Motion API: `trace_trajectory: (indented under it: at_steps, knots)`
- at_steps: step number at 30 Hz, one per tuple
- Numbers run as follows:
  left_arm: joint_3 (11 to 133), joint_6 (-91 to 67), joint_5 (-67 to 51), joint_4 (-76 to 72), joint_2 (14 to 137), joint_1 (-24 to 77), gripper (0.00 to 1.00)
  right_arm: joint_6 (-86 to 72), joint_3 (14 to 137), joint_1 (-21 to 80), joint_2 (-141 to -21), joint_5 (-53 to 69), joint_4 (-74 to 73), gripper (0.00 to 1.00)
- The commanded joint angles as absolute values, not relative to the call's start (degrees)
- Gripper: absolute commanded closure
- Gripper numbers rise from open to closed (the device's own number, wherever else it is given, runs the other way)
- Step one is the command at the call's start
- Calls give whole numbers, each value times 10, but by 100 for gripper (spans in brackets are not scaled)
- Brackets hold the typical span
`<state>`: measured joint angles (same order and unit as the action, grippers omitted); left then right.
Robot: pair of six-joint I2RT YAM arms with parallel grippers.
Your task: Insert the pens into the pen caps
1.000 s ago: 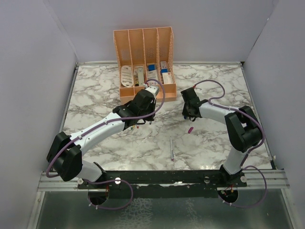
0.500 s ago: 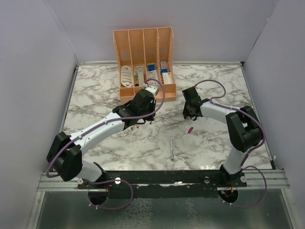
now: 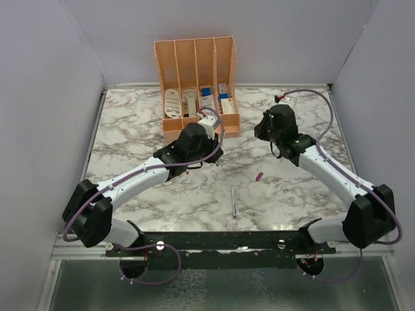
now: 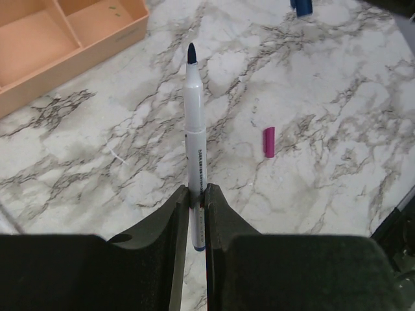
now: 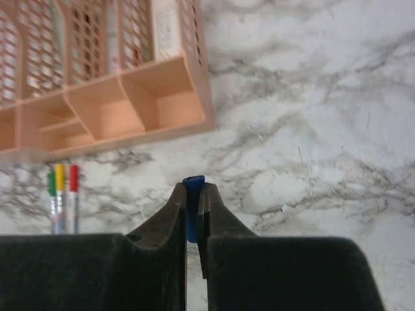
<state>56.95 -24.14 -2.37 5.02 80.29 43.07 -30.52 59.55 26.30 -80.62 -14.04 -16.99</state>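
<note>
My left gripper is shut on a grey-white pen, whose dark blue tip points away from the wrist over the marble. In the top view this gripper sits just in front of the organizer. My right gripper is shut on a blue pen cap and hangs above the table at the right. A magenta cap lies loose between the arms, also seen as a magenta cap in the left wrist view. Another pen lies nearer the front. Three capped pens, green, yellow and red, lie side by side.
The peach organizer with white and blue boxed items stands at the back centre; its low front bins face both grippers. Grey walls close in the table on three sides, and a black rail runs along the near edge.
My right gripper has closed on the blue cap and lifted it off the table, its arm swinging back and to the right. The left arm has shifted slightly right, still holding the pen.
</note>
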Motion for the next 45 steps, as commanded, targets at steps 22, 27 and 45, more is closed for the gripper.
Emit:
trace_trajectory:
  at_steps: [22,27,45]
  knots:
    - [574,-340,-336,-268,859,444,100,-252,435,266,-539,-6,197,99]
    - [580,-341,-335,-268,867,452,100,-277,414,266,-533,6,226,99]
    - [590,-349,-325,-268,880,454,100,-297,390,266,-518,19,242,99]
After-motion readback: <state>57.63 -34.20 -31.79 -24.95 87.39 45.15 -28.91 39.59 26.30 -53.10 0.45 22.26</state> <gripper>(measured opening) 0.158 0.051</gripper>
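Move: The blue cap in my right fingers lies about 13 cm to the right of my left hand, some 7 cm ahead and about 2 cm lower. The middle of the pen in my left fingers is roughly 12 cm left of my right hand, 7 cm back and 4 cm higher. On the table, 17 cm below my left hand, the magenta cap lies about 16 cm right and 1 cm ahead, the last loose pen 6 cm right and 8 cm back. I lift the gripped blue cap about 17 cm, drawing it back some 5 cm, and tip my right fingers up until they point nearly level. Meanwhile my left hand carries its pen right and up towards the cap, easing back a little and turning clockwise with its left side dropping; after a brief dip it steadies with the tip aimed at the cap. Both grips stay shut. ##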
